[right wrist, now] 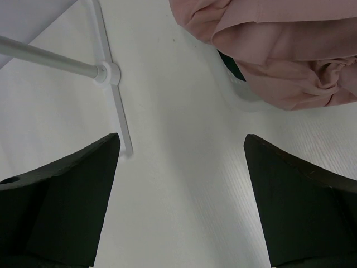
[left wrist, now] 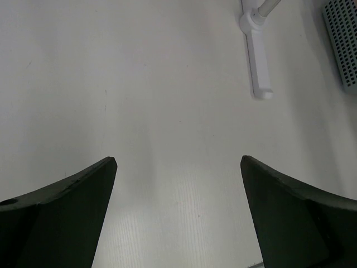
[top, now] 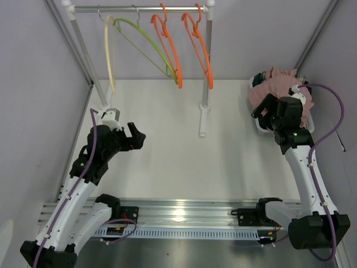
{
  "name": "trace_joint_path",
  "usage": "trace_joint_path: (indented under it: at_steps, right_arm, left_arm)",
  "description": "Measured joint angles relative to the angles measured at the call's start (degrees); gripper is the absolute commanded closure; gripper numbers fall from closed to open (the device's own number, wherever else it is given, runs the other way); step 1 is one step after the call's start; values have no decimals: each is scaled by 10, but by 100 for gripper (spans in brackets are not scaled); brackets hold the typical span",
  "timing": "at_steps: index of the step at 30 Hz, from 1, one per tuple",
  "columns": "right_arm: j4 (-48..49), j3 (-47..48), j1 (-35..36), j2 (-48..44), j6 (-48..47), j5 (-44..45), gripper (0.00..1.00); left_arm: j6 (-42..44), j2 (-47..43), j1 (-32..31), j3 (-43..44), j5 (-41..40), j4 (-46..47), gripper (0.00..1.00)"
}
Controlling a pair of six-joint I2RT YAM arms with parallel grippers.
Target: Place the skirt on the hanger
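Note:
A crumpled pink skirt (top: 273, 84) lies in a pile of clothes in a white basket at the far right; it also shows at the top of the right wrist view (right wrist: 279, 50). Several hangers hang on the rail at the back: a cream one (top: 110, 56), a green one (top: 150, 47) and two orange ones (top: 167, 42) (top: 201, 44). My right gripper (top: 261, 109) is open and empty, just left of the basket above the table (right wrist: 178, 167). My left gripper (top: 136, 137) is open and empty over bare table at the left (left wrist: 178, 167).
The white clothes rack has a rail (top: 139, 8), a right post (top: 206, 61) with a foot on the table (top: 203, 120) and a left post (top: 89, 61). The basket (top: 259, 125) stands at the right edge. A metal rail (top: 178, 209) runs along the near edge.

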Motion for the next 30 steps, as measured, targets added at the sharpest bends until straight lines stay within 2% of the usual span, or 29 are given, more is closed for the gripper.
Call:
trace_joint_path:
  at_steps: [10,17,21,25,30]
  right_arm:
    - [-21,16,-3,23,-7,18,1]
    - [-33,98,-49,137,-11,17,15]
    - [-40,140,-88,213,-4,11,20]
    - [-44,165,-98,264,8,8,24]
    - [-44,170,-100,295,27,10,39]
  left_arm:
    - [0,-5,0,-8,9,4,1]
    - [0,-5,0,-8,10,4,0]
    - [0,-5,0,-8,10,4,1]
    - [0,-4,0,-8,10,4,0]
    - [0,-3,0,-8,10,4,1]
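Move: Ahead and to the right of the right hand, the pink skirt lies heaped in its basket, its middle roughly 12 cm farther out, 9 cm to the right and 11 cm below. The basket's middle is about 14 cm ahead, 10 cm to the right and 16 cm down; the rack's near foot stands some 12 cm ahead, 22 cm to the left and 20 cm down. From the left hand the skirt is some 20 cm ahead, 55 cm to the right and 8 cm lower. Reaching in over the basket's near side, the right hand swings about 8 cm forward and 7 cm to the right, then sinks increasingly, 7 cm in all, towards the skirt's near fold. The fingers tip some 15 degrees further down and turn slightly clockwise; from wide open they draw in to about two thirds, their tips coming up against the fold at its edge without shutting on it. ##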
